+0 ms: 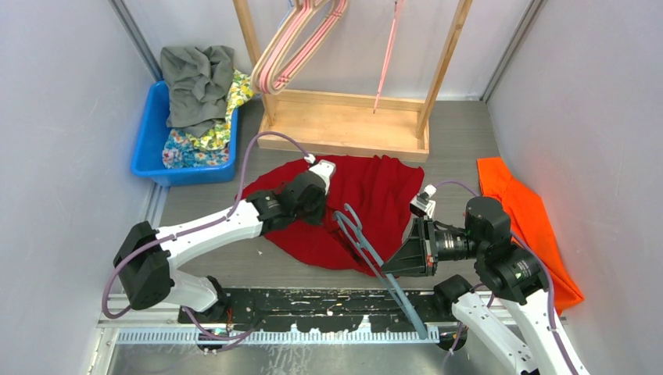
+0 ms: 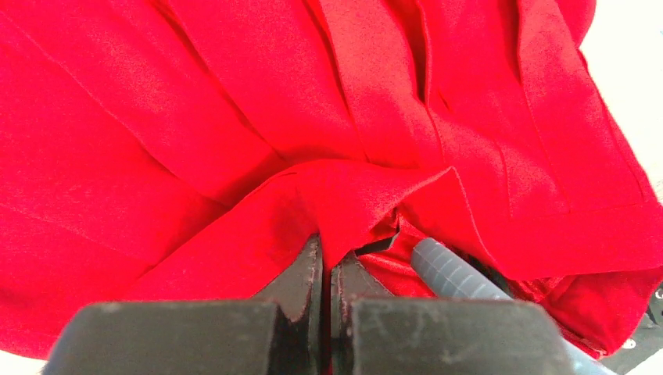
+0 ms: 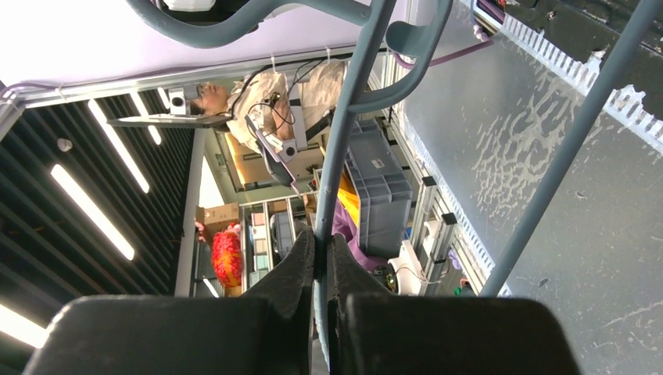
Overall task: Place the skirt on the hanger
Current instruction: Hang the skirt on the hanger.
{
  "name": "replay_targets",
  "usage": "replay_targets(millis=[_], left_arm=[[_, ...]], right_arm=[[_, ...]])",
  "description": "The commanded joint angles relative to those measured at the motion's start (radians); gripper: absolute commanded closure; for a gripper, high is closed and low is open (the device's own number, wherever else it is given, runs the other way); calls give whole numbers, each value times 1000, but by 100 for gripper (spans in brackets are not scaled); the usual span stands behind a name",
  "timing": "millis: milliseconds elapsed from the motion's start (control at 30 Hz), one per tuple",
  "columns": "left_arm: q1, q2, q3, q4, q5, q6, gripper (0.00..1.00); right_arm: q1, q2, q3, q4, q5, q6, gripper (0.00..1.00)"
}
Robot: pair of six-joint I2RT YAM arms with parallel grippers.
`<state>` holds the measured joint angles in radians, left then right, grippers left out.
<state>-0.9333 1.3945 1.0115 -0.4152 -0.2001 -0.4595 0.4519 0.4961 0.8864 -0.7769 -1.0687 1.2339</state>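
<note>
The red skirt lies spread on the grey table in front of the wooden rack. My left gripper is shut on a fold of the skirt near its middle; in the left wrist view the cloth is pinched between the fingertips of the left gripper. A grey-blue hanger slants from the skirt's front edge down to the near rail. My right gripper is shut on one of the hanger's thin bars, seen between the right gripper's tips. One hanger end pokes under the skirt's edge beside my left fingers.
A wooden rack with pink hangers stands at the back. A blue bin of clothes sits at the back left. An orange cloth lies along the right wall. Walls close in on both sides.
</note>
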Motion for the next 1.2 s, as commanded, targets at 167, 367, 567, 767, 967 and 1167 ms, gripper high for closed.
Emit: replay_targets(millis=[167, 367, 567, 767, 967, 1167], left_arm=[[8, -134, 24, 114, 47, 11, 100], [8, -298, -90, 209, 34, 20, 100], [8, -384, -133, 261, 51, 46, 100], [6, -460, -141, 219, 86, 37, 100], [5, -559, -142, 113, 66, 14, 100], [4, -551, -117, 36, 111, -46, 100]], right_arm=[[7, -7, -83, 298, -14, 163, 99], [99, 39, -170, 542, 65, 271, 99], [420, 179, -232, 740, 292, 274, 99], [537, 316, -188, 780, 401, 177, 99], [537, 304, -134, 642, 504, -13, 99], [536, 256, -210, 753, 614, -142, 99]])
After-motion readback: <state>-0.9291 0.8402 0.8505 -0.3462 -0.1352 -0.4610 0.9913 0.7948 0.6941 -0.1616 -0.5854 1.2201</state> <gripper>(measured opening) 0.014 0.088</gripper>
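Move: My left fingers are shut on the skirt's waistband. The hanger's free end is some 6 cm to their right, about level front to back and a couple of centimetres higher. The skirt's spread body lies about 7 cm right, 4 cm ahead and 12 cm below; the rack base is roughly 28 cm ahead, 8 cm right and 12 cm down. From my right hand, gripping the hanger, the pinched waistband is around 18 cm left, 21 cm ahead and 20 cm below. I lift the pinched waistband about 12 cm with my left hand, easing it some 4 cm back and 4 cm left as that wrist rolls and tips up roughly 25 degrees. Meanwhile I carry the hanger 10 cm left and 6 cm down with my right, sending its free end under and past my left hand, then tip it slightly up; both grips stay shut. ##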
